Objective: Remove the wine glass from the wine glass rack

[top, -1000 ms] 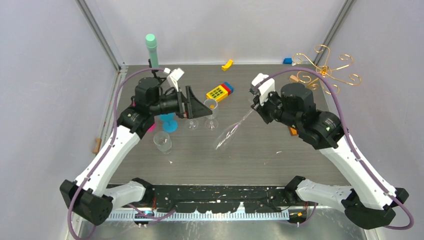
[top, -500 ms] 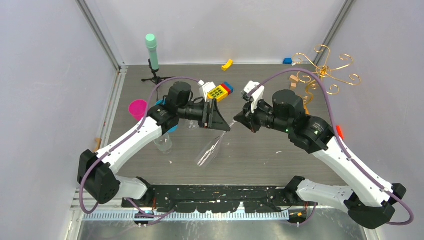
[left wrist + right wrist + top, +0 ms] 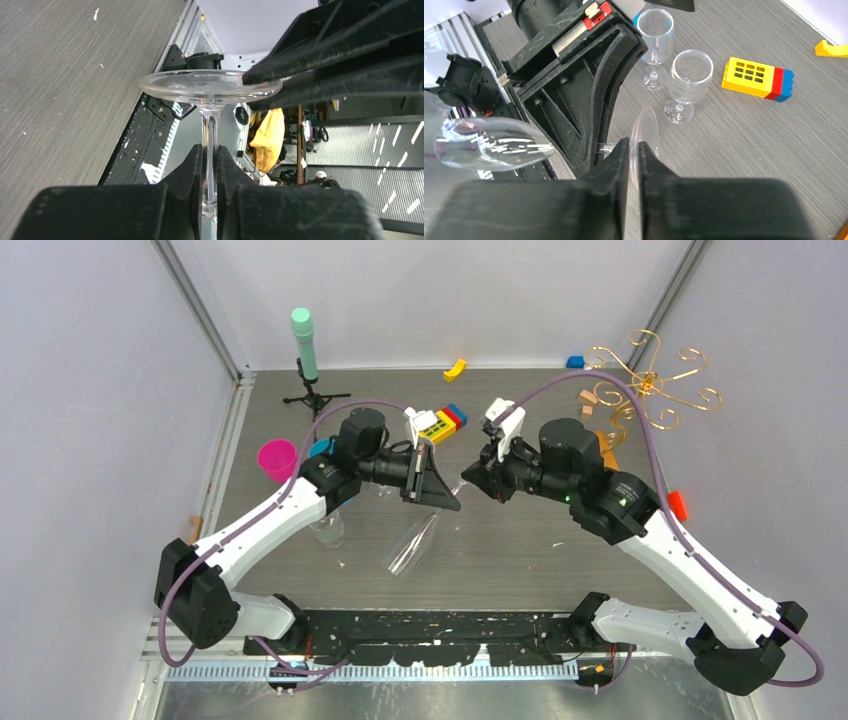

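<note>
A clear wine glass (image 3: 412,543) hangs tilted in the air over the table's middle, bowl toward the near edge. My left gripper (image 3: 448,502) is shut on its stem (image 3: 210,130), seen between the jaws in the left wrist view (image 3: 209,150). My right gripper (image 3: 472,485) is shut on the edge of the glass's round foot (image 3: 644,131); its jaws (image 3: 634,146) pinch that disc. The bowl (image 3: 489,146) shows at left in the right wrist view. The gold wire wine glass rack (image 3: 652,380) stands at the far right, its wooden base (image 3: 597,398) partly hidden by the right arm.
Two more wine glasses (image 3: 656,30) (image 3: 690,75) stand under the left arm, near a yellow, red and blue block (image 3: 439,423). A pink cup (image 3: 275,458), a clear cup (image 3: 326,528) and a mint microphone on a tripod (image 3: 304,340) are at left. A red piece (image 3: 678,505) lies right.
My left arm swung right from the standing glasses and closed on the stem. My right arm carried the glass left and toward the near edge.
</note>
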### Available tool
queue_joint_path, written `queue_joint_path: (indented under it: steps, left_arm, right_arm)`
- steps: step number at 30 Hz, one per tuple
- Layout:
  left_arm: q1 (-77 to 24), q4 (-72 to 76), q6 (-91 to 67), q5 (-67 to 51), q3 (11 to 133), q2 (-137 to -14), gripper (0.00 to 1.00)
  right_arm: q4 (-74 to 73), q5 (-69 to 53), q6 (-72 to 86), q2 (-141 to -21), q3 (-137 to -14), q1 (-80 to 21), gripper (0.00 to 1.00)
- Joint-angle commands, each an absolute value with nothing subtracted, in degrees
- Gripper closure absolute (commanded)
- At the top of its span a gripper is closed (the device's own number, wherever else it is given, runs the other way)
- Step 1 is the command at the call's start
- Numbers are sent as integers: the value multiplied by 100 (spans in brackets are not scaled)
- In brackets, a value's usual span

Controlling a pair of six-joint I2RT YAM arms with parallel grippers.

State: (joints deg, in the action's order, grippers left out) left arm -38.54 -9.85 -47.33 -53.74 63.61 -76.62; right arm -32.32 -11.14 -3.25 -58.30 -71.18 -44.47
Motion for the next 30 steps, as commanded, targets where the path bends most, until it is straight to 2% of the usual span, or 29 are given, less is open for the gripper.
queue_joint_path:
  steps: [1, 2, 3, 5, 7, 12, 17, 23, 26, 30]
  left_arm:
    - [-3877, -932, -4743, -5061, 6428, -7378, 100]
    - [-3877, -1113, -4670, -4843, 6562, -7356, 100]
    - [-3868, -1361, -4579, -4605, 6720, -7326, 100]
    - [-3827, -1870, -4371, -4025, 7092, -7288, 100]
    - [-3777, -2250, -4233, -3455, 7480, -7259, 100]
    - [-3670, -2565, -4121, -2079, 8286, -7200, 100]
    - [-3647, -2334, -4085, -237, 8670, -7081, 100]
    - [-3643, -1212, -4508, 1646, 8302, -6697, 100]
    - [-3639, -526, -4851, 2234, 7938, -6490, 100]
    - [-3641, 90, -5166, 2658, 7729, -6384, 100]
  right_arm:
    - [-2573, -933, -9, -5894, -7163, -4482, 71]
    - [-2581, -706, -9, -5903, -7159, -4482, 60]
    - [-2591, -564, -9, -5900, -7166, -4487, 44]
    - [-2607, -215, 142, -5860, -7167, -4486, 36]
    - [-2519, 59, 313, -5778, -7117, -4491, 33]
    - [-1810, 417, 1196, -5541, -6848, -4485, 31]
    - [-744, 503, 3054, -5165, -6137, -4491, 31]
    - [1309, 341, 5162, -4840, -5312, -4487, 31]
    - [2132, 254, 6193, -4942, -4996, -4495, 31]
    - [2893, 243, 6759, -5214, -4905, -4590, 31]
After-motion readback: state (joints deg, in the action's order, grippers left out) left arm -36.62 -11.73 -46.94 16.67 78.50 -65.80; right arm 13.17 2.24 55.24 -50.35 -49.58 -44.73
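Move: Both hands already have the held wine glass by its stem: its middle lies about 3 cm back, 3 cm left and 3 cm below the left hand, and some 7 cm back, 5 cm left and 6 cm below the right. From the left hand the near standing glass is about 21 cm ahead, 6 cm left and 20 cm down; the far standing glass is 9 cm farther left, level with it, and the clear tumbler some 9 cm ahead and 26 cm left. The right fingers open and let go of the stem, the hand easing about 3 cm forward and then rising while it rolls so that its left side comes up. The left hand keeps its pinch on the stem and, first edging forward, sweeps the glass about 16 cm forward, as much up and some 12 cm left, towards and high above the standing glasses, swinging round roughly 70 degrees counter-clockwise. ##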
